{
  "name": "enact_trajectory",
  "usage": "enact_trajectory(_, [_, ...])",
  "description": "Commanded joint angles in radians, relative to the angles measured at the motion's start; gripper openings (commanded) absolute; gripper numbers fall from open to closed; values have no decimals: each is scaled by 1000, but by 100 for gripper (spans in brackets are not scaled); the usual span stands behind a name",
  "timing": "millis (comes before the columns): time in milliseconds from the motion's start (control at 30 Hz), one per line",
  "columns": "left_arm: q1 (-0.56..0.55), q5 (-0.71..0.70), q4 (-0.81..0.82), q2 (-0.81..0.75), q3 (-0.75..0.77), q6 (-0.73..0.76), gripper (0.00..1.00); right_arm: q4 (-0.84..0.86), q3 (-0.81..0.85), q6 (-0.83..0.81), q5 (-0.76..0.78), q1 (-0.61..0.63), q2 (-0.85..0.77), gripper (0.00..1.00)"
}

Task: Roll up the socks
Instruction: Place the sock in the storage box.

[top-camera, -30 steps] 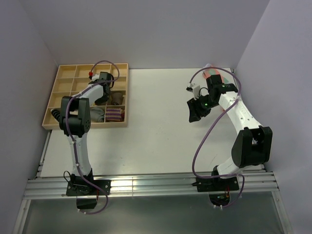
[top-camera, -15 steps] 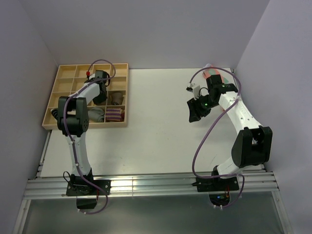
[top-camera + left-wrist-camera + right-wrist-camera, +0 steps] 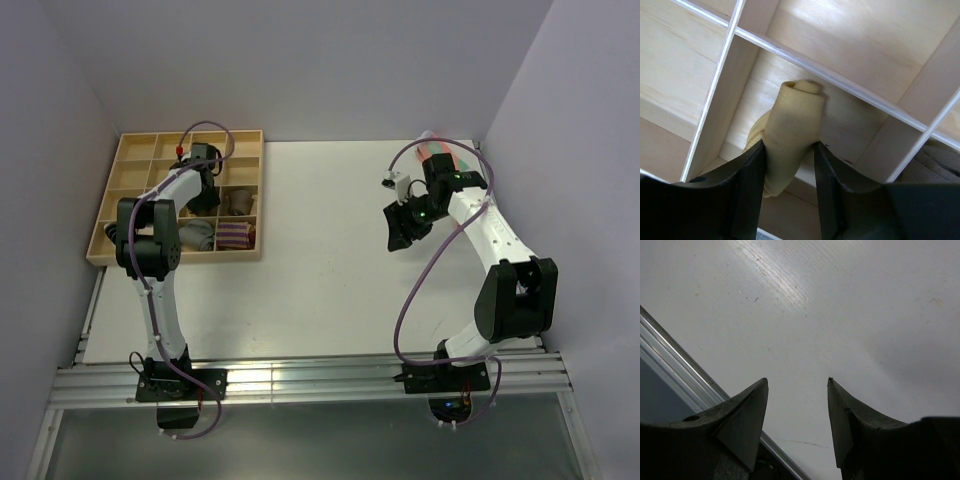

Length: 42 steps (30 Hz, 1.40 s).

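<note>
A rolled mustard-yellow sock bundle (image 3: 792,125) lies in a compartment of the wooden tray (image 3: 850,75). My left gripper (image 3: 789,144) straddles it, jaws parted: the left finger lies against the fabric, and the right finger meets it only at the tip, with a gap below. In the top view the left gripper (image 3: 205,192) reaches down into the tray's (image 3: 130,150) middle cells, hiding the socks there. My right gripper (image 3: 797,381) hangs open and empty above the white table (image 3: 850,300), seen at the right (image 3: 398,228) in the top view.
The tray's near row holds a grey rolled sock (image 3: 198,235) and a striped one (image 3: 235,235), with a brownish bundle (image 3: 238,202) one cell behind. Pink fabric (image 3: 435,150) lies at the table's far right, behind the right arm. A metal rail (image 3: 300,380) runs along the near edge.
The left wrist has shifted slightly left and farther back over the tray, and its jaws have widened around the yellow roll. The right arm has not moved.
</note>
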Motion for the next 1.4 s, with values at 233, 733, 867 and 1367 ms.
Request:
enact_trajectory(233, [-13, 122, 13, -7, -21, -32, 54, 14, 17, -5, 11, -3, 4, 58])
enact_trajectory(733, [-11, 86, -13, -96, 13, -30, 59, 6, 34, -9, 5, -3, 10, 58])
enact_trajectory(867, [-11, 66, -28, -111, 25, -30, 61, 6, 35, -11, 0, -5, 12, 58])
enact_trajectory(1367, [-11, 28, -56, -157, 85, -27, 66, 3, 37, -14, -1, -3, 9, 59])
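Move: The mustard sock lies between the left hand's fingertips in its cell of the storage box, about 1 cm left of the hand point and 1 cm lower. The brown-grey sock sits in the next cell, some 9 cm to the hand's right and level with it. One row nearer the base, about 8 cm back, are the grey sock, 1 cm to the hand's left, and the striped sock, 8 cm right. From the right hand, the mustard sock is roughly 20 cm ahead, 49 cm left and 12 cm lower. Almost straight up, slowly at first and then a little quicker, the left hand backs some 3.5 cm off the mustard sock in its cell, slipping about 1 cm right on the way. Its fingers, already parting, keep opening to roughly two thirds and come free of the sock's sides; the wrist hardly turns. ##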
